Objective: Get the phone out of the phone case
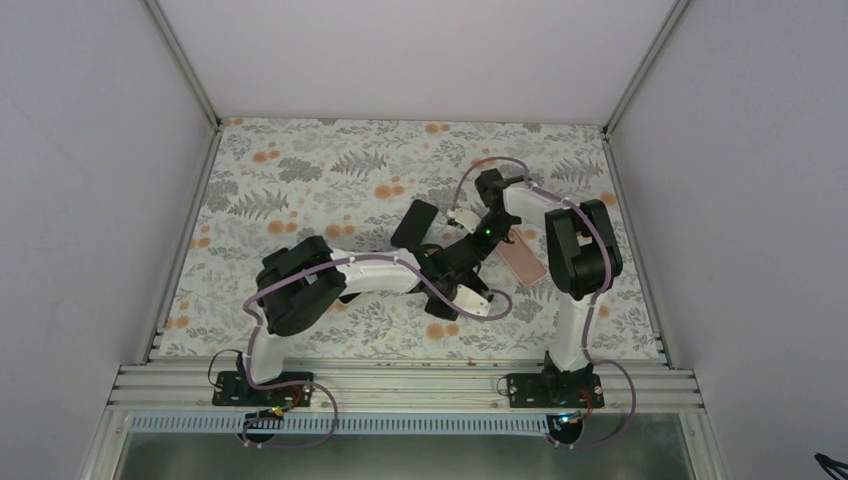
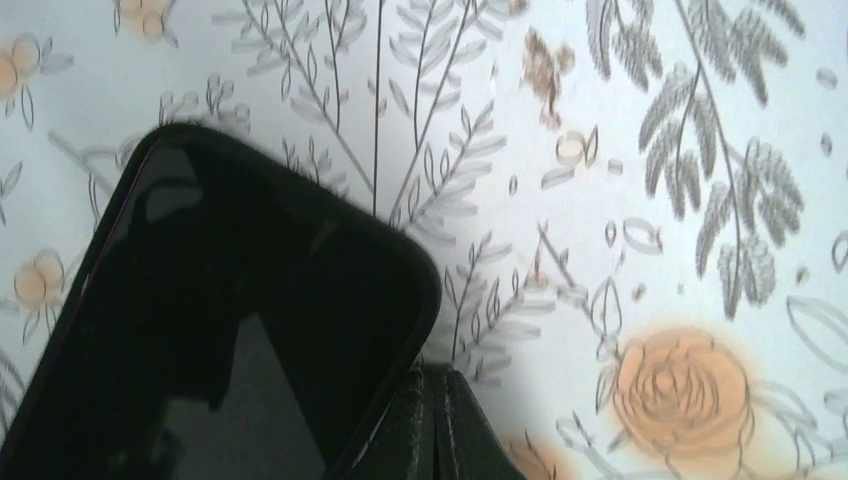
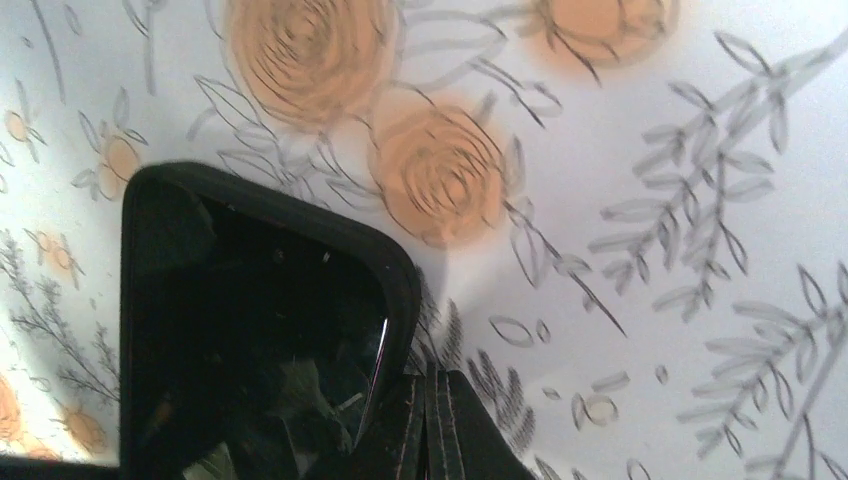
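A black phone case (image 1: 413, 225) lies tilted on the flowered mat at mid-table, and both arms meet just below and right of it. In the right wrist view the case's thick rounded rim (image 3: 402, 285) frames the phone's glossy dark screen (image 3: 250, 330). The left wrist view shows the same kind of black slab (image 2: 240, 330), with a thin red line along its left edge. My left gripper (image 2: 436, 378) is shut, its tips against the slab's right edge just below a corner. My right gripper (image 3: 431, 376) is shut too, pressed against the rim beside a corner. Neither holds anything.
A flat pink rectangle (image 1: 522, 262) lies on the mat by the right arm's elbow; I cannot tell what it is. White walls and metal rails (image 1: 190, 75) close in the flowered mat (image 1: 300, 170) on three sides. The arms cross at mid-table.
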`<move>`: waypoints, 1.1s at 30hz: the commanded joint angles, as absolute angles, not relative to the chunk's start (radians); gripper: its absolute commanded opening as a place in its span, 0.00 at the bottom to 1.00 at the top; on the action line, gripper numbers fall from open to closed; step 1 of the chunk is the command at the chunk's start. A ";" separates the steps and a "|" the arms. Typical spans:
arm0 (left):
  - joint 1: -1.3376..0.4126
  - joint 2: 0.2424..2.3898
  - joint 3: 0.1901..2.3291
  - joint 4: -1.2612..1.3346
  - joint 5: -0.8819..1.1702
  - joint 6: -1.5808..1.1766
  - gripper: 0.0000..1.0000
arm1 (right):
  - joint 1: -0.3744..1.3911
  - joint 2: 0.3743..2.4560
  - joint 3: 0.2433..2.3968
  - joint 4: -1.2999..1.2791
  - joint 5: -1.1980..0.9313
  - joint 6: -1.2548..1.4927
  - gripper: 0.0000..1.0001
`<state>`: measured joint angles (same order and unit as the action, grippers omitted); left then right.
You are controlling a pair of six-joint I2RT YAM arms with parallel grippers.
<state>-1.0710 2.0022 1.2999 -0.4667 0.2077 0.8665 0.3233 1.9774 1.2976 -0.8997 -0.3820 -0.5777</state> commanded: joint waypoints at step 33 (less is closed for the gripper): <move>-0.640 1.470 1.282 -0.560 0.360 0.705 1.00 | 0.371 1.434 0.971 -0.857 -0.406 -0.785 1.00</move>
<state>-0.7429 1.4738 1.2766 -0.6041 0.2749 0.7811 0.3279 1.4696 0.9981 -0.8867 -0.3744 -0.7605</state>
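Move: The black-cased phone lies slantwise between the closed fingertips, far end to the left, its middle about 6 cm ahead of the left hand and 1 cm left, hardly below it. From the right hand it is some 6 cm back and 1 cm right. From the left hand, the empty pink case is about 12 cm ahead and 13 cm right, the bare phone about 20 cm ahead and 11 cm left, and the gold-rimmed phone 7 cm ahead and 23 cm left. The black-cased phone is still being turned counter-clockwise by shut fingertips on its opposite long sides: the left hand pushes rightward about 3 cm along the near side, the right hand leftward 3.5 cm along the far side. Both then come free and open wide; the left climbs 20 cm, swinging left and forward, while the right rises some 8 cm, tips its fingers forward and draws right, then back over the phone. ##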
